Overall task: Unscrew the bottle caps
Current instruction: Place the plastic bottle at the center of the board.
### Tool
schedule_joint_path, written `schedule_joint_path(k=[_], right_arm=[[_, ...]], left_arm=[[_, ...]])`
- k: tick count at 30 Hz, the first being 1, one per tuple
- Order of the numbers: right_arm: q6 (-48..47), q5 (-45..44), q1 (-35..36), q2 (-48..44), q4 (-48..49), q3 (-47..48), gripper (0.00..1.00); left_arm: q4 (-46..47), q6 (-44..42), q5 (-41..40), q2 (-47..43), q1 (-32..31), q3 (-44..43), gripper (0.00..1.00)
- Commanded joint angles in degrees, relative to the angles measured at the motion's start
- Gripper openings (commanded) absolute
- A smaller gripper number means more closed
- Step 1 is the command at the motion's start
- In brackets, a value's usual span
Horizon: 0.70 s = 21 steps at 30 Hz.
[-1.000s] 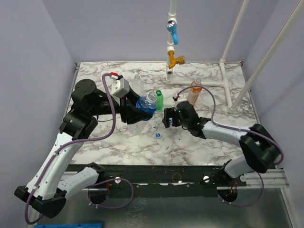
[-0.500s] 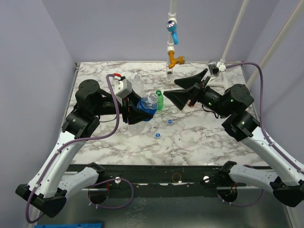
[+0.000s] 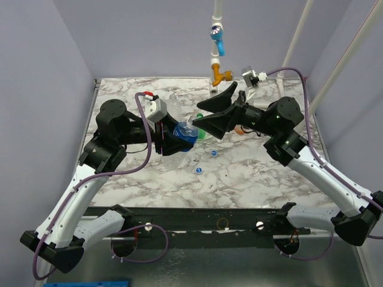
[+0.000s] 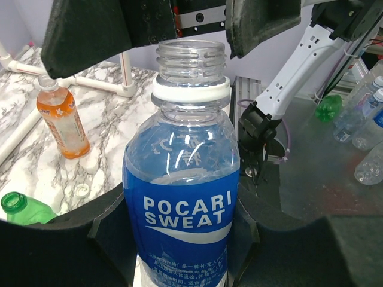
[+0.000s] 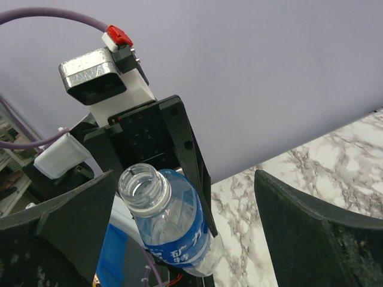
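Note:
My left gripper is shut on the blue-labelled bottle, which it holds tilted above the table. The neck is bare, with no cap on it. My right gripper is wide open with a finger on each side of that neck, touching nothing. Two bluish bottle caps lie on the marble in front of the bottle. The green bottle stands open-mouthed. The orange bottle is behind, and a whitish cap lies near it. A clear bottle stands at the back.
A white pipe frame stands at the back with a blue fitting and an orange fitting. More white pipe lies on the table's right side. Purple walls close the left and back.
The right gripper left a cap on the marble, opened wide, rose from the table and swung back to the bottle's neck. The left gripper kept holding the bottle still.

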<state>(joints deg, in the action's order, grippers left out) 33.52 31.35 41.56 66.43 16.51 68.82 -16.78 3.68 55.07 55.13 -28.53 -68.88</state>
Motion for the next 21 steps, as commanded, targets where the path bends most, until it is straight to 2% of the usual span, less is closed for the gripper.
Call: schedule_joint_path(k=[1, 6, 9, 11, 14, 16, 19, 20, 21], right_arm=[[2.43, 4.64, 0.08, 1.29, 6.27, 2.10, 1.00], [1.18, 5.99, 1.37, 2.82, 5.21, 3.05, 1.00], [-2.69, 4.43, 3.93, 4.77, 1.11, 5.00, 1.00], [-4.33, 3.28, 4.99, 5.53, -0.94, 5.37, 0.95], [-5.33, 0.71, 5.55, 4.88, -2.46, 4.27, 0.77], [-5.80, -0.98, 5.64, 3.83, -2.69, 3.24, 0.61], [-7.43, -3.20, 5.64, 2.85, -4.96, 3.35, 0.31], [-8.32, -4.33, 5.64, 2.61, -6.02, 3.67, 0.25], [-9.32, -5.71, 5.64, 2.32, -7.29, 3.91, 0.21]], left_arm=[[0.99, 0.04, -0.27, 0.48, -0.21, 0.16, 0.00], [1.86, 0.56, -0.57, 0.80, -0.21, 0.43, 0.00], [2.42, 0.48, -1.12, 1.56, -0.21, 0.51, 0.00], [2.82, 0.70, -2.01, 2.22, -0.21, 0.00, 0.00], [3.47, 1.09, -2.70, 2.61, -0.21, -0.72, 0.00], [3.84, 1.73, -2.62, 2.50, -0.25, -0.75, 0.00], [4.70, 3.12, -2.83, 2.13, -0.21, -0.39, 0.00], [5.02, 3.70, -3.43, 1.96, -0.21, -0.22, 0.08], [5.07, 4.23, -4.25, 1.87, -0.21, -0.13, 0.25]])
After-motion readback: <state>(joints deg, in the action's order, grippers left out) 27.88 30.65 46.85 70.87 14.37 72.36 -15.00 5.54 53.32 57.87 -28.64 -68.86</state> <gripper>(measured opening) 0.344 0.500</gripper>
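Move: The left hand already grips the capless plastic bottle, its middle about 2 cm left of and 2 cm below that hand point. From the right hand, open wide, the bottle neck is roughly 3 cm back, 3 cm left and 1 cm lower; the bottle's middle lies some 4 cm back, 6 cm left and 9 cm down. On the board, about 35 cm below the right hand, the green bottle stands some 17 cm ahead; the orange bottle is 20 cm ahead and 17 cm right. The right fingers close from wide open to about a third around the bottle neck, just under the open mouth, arriving with one finger on each side. The right hand first reaches about 3.5 cm left and 2 cm back to straddle the neck, then eases forward and down about 1 cm as it shuts. The left hand keeps its grip and brings the bottle some 2 cm forward. ##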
